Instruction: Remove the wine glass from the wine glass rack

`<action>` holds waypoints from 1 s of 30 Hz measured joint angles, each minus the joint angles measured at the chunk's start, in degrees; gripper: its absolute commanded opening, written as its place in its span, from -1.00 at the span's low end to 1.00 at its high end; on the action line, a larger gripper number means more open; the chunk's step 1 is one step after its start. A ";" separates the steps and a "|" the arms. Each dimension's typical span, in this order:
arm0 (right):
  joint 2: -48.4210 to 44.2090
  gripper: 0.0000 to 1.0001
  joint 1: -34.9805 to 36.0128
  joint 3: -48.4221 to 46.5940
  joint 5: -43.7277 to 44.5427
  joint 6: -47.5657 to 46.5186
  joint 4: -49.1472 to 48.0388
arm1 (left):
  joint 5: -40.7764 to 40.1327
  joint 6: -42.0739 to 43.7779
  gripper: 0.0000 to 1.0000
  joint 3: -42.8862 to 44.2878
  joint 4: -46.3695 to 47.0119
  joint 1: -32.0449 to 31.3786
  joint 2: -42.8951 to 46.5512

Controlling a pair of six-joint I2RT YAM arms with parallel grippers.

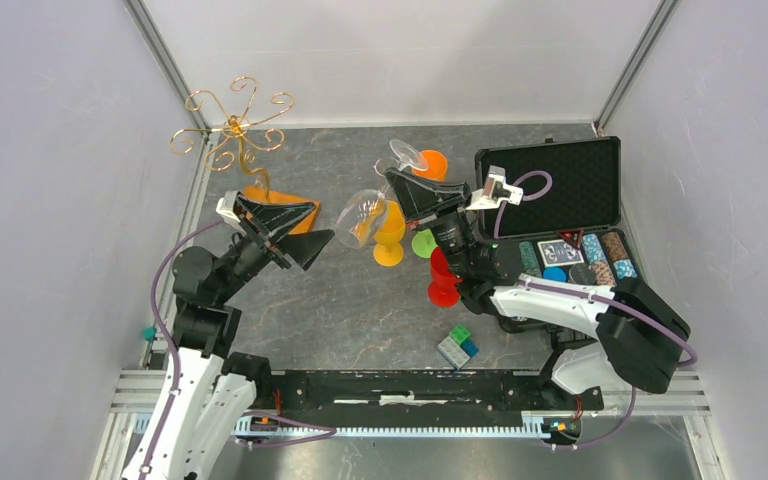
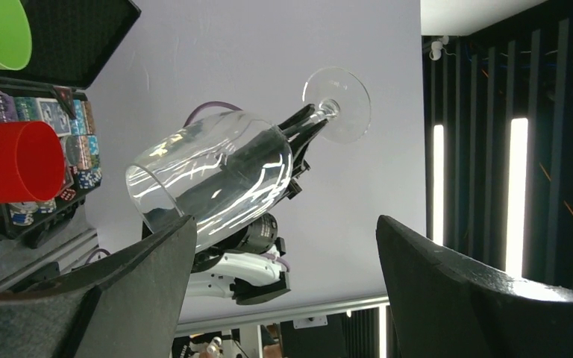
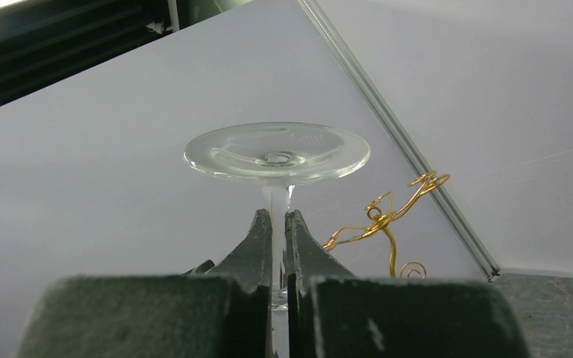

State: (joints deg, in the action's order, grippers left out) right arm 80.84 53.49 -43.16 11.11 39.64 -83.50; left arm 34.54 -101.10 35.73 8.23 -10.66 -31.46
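The clear wine glass (image 1: 365,215) hangs tilted in the air over mid-table, bowl toward the left arm, away from the wine glass rack (image 1: 235,125). My right gripper (image 1: 400,185) is shut on its stem. In the right wrist view the stem (image 3: 277,201) runs between the closed fingers, below the round foot (image 3: 276,153), with the gold rack (image 3: 388,216) behind. My left gripper (image 1: 295,225) stands open just left of the bowl, over the rack's orange base (image 1: 280,205). Seen from the left wrist, the bowl (image 2: 216,175) lies beyond the open gripper (image 2: 285,224), with nothing between the fingers.
An open black case (image 1: 560,180) with poker chips and cards sits at the right. Orange (image 1: 430,163), yellow (image 1: 390,240), green (image 1: 422,243) and red (image 1: 442,280) plastic cups stand under the right arm. Small green and blue blocks (image 1: 457,345) lie near the front.
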 measured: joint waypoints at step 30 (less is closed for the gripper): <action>3.78 -1.00 1.16 -5.81 4.70 3.08 -0.48 | -3.61 -8.66 -0.69 -2.45 14.40 -3.37 -5.18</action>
State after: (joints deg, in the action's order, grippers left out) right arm 84.62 54.65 -48.97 15.81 42.72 -83.99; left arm 30.94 -109.75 33.28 22.63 -14.02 -36.64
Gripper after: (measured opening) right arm 0.040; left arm 0.269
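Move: The clear wine glass hangs aslant in the right gripper, pinched by its stem. From the left fingertips its bowl is about 7 cm to the right, 1 cm ahead and 3 cm lower. The yellow glass stands some 11 cm ahead, 12 cm right and 28 cm below them; the red glass, level with them, 22 cm right and 28 cm below. From the right hand, the bowl is about 4 cm back, 4 cm left and 7 cm below. Close the left fingers around the rim side of the clear glass's bowl, from wide open to about a quarter, dipping 1 cm at first, then rising some 3 cm while rolling the wrist about 8 degrees. Keep the stem pinched in the right gripper, easing the glass up 2 cm and a little forward, bowl towards the left fingers. ##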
